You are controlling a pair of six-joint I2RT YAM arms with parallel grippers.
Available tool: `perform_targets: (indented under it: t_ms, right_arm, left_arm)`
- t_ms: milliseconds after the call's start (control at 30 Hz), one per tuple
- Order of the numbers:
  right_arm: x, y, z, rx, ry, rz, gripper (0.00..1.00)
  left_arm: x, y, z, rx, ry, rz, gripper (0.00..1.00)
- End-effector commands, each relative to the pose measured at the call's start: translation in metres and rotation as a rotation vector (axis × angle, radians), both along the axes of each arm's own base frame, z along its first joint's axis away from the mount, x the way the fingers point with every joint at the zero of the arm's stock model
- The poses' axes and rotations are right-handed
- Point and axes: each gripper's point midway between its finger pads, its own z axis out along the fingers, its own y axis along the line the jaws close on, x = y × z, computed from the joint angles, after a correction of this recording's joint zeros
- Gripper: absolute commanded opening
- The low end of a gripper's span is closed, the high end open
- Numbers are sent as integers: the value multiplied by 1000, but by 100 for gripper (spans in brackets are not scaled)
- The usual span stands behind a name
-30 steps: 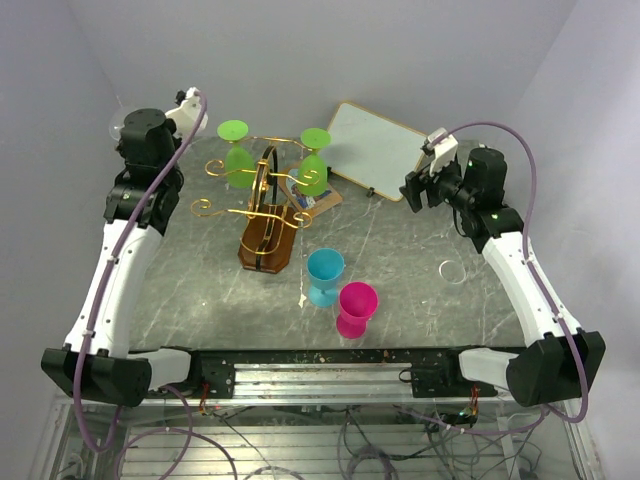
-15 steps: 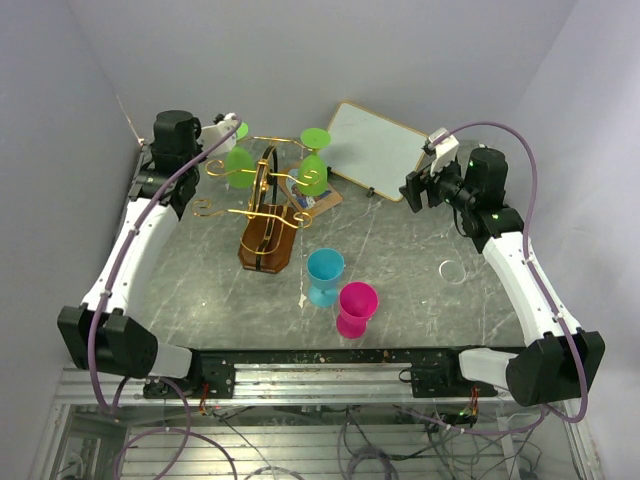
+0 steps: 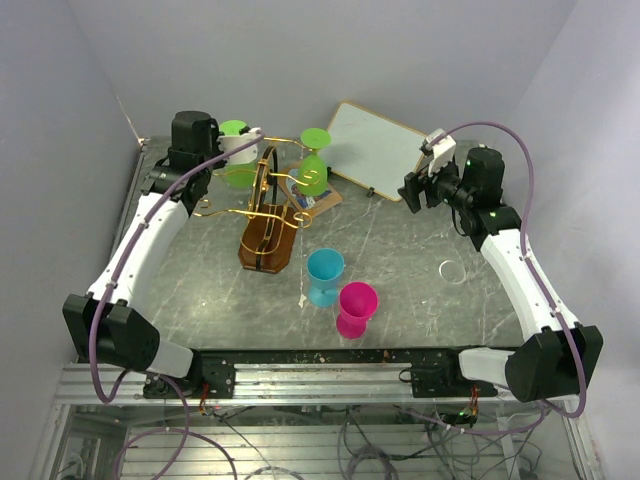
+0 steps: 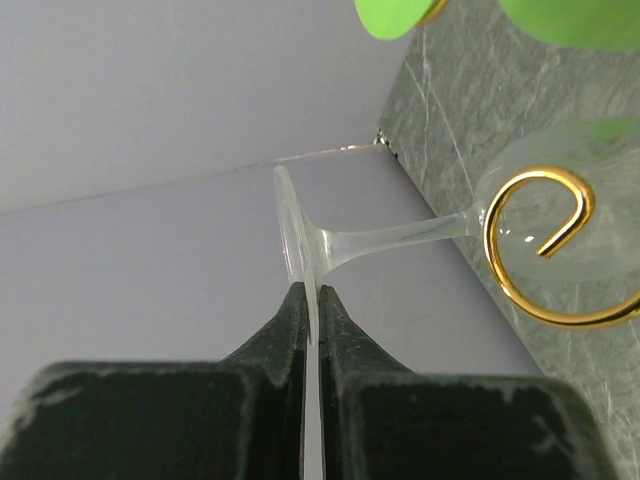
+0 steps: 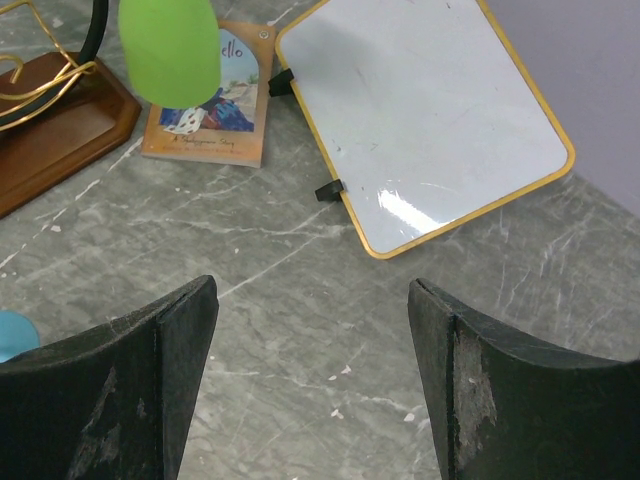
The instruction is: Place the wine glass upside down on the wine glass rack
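Note:
My left gripper [image 4: 312,292] is shut on the foot of a clear wine glass [image 4: 385,240]. The stem runs rightward to a frosted bowl [image 4: 590,160]. A gold scroll end of the wine glass rack [image 4: 545,250] curls across that bowl; I cannot tell if they touch. In the top view the left gripper [image 3: 258,148] is at the rack's back left arm, and the gold wire rack [image 3: 262,195] stands on its brown wooden base [image 3: 268,248]. The right gripper [image 5: 312,292] hangs open over bare table, right of the rack [image 3: 412,190].
Two green glasses [image 3: 236,150] [image 3: 313,168] hang upside down on the rack. A blue glass [image 3: 324,276] and a pink glass [image 3: 356,308] stand in front. A white board [image 3: 375,150], a small booklet [image 5: 205,110] and a clear ring [image 3: 452,270] are also there.
The left arm has swung from the far left wall in toward the rack's back left arm, carrying the clear glass. The right arm has stayed put.

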Motion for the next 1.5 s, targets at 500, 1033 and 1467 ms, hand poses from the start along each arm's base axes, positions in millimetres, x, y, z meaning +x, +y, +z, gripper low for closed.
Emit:
perform_targets:
  t_ms: [500, 1033, 1467]
  right_arm:
    - [2, 2, -8, -7, 10, 14, 76]
    - [2, 2, -11, -7, 15, 17, 76]
    - [3, 1, -15, -11, 20, 15, 76]
  left_arm:
    - [14, -54, 18, -5, -55, -184, 7]
    - [1, -72, 10, 101, 43, -314, 7]
    - [-11, -81, 9, 136, 97, -377, 7]
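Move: The left gripper holds the clear wine glass by its foot, bowl down. Its place is the near-left slot of the rack, about 9 cm to the gripper's right, level in depth and some 5 cm below. The front wire's curled end lies 3 cm back and 5 cm right; the left green glass hangs about 8 cm ahead and 10 cm right, the rack's black arch 3 cm ahead and 17 cm right. From the right gripper that slot is roughly 37 cm left and 2 cm ahead. Bring the left gripper about 7 cm to the right, in over the near-left side of the rack, keeping the fingers shut on the foot so the stem passes beyond the front wire's curled end, between front and middle wires. Turn the hand some 20 degrees clockwise as it goes and tip it slightly down, easing forward a touch at first, then back. ##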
